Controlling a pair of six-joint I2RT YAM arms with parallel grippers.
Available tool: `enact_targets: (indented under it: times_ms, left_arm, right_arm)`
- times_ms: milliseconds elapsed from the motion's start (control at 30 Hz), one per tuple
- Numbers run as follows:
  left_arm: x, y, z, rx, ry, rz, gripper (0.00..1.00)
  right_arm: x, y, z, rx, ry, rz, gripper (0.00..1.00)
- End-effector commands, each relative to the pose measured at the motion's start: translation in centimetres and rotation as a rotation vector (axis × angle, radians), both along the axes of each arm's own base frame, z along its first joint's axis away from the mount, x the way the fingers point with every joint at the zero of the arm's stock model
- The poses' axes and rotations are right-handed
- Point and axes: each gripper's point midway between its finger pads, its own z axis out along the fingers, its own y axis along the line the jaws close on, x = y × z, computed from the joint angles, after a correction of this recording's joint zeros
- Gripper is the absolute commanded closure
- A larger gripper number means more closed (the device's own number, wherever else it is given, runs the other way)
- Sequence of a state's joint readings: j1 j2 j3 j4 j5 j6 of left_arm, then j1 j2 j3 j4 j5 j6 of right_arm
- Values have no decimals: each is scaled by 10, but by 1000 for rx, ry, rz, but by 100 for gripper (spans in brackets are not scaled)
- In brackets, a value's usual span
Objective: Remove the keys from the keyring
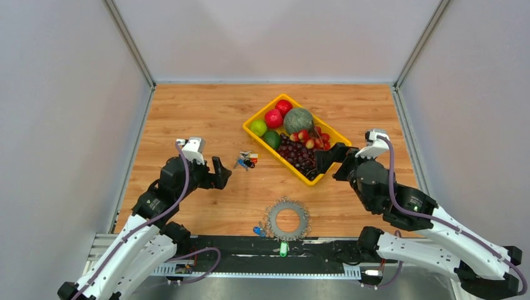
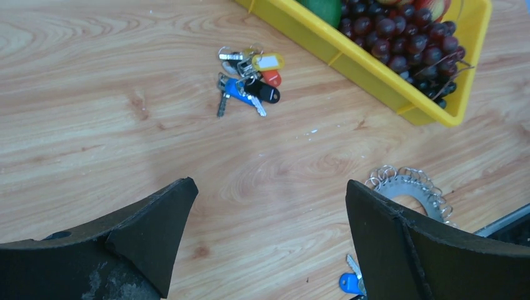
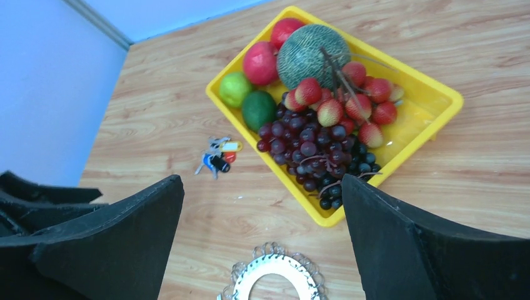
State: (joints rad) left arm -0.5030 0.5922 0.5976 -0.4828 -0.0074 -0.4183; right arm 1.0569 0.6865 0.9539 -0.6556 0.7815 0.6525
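Note:
The keyring (image 1: 287, 219) lies flat on the wooden table near the front edge, a grey metal ring bristling with small empty wire loops. It also shows in the left wrist view as the keyring (image 2: 409, 186) and in the right wrist view as the keyring (image 3: 278, 275). A blue-headed key (image 1: 257, 230) sticks out on its left, the same blue-headed key (image 2: 349, 282) seen beside my left finger. A green-headed key (image 1: 283, 249) lies over the black rail. My left gripper (image 1: 224, 174) (image 2: 269, 184) hangs open and empty, left of the ring. My right gripper (image 1: 325, 159) (image 3: 262, 181) is open and empty, behind it.
A small cluster of coloured keys (image 1: 245, 160) (image 2: 250, 78) (image 3: 217, 156) lies on the table behind the ring. A yellow tray (image 1: 251, 119) (image 3: 431, 94) holds a melon, grapes and other fruit, close to my right gripper. Grey walls enclose three sides.

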Motion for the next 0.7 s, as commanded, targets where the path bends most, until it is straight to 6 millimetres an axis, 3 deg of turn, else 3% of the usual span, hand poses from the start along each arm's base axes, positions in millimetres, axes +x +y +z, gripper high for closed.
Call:
enact_targets:
  times_ms: [0,300,467,667]
  left_arm:
    - [2,1,23,-59,-91,20,0]
    - [2,6,10,-33,-2,72,0]
    - [-3,3,-4,-31,106,82,0]
    - [-1,8,12,-5,48,75,0]
  right_arm:
    - [-14,22,-11,17,44,148,0]
    - [-32,28,-47,42,116,236,1]
    - [-39,49,-78,-57,198,337,17]
    - [-56,99,-129,-182,313,599,41]
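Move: The keyring, a flat disc edged with small loops, lies some 11 cm left, 6 cm back and 28 cm below the right hand. On the same table, the green key is about 12 cm left and 15 cm back of that hand, the blue key some 20 cm left and 9 cm back; the fruit box's middle is roughly 22 cm ahead and 9 cm left. From the left hand the keyring is about 19 cm right, 7 cm back and 17 cm below. Heading down towards the keyring from beside the fruit box, the empty right hand sinks about 10 cm while going left and somewhat back, the leftward sweep quickening at the end. Its fingers tip down, swing roughly 20 degrees counter-clockwise and narrow to two thirds open. The open left hand bobs up, then sinks to 2 cm below its start, tipping down slightly. ##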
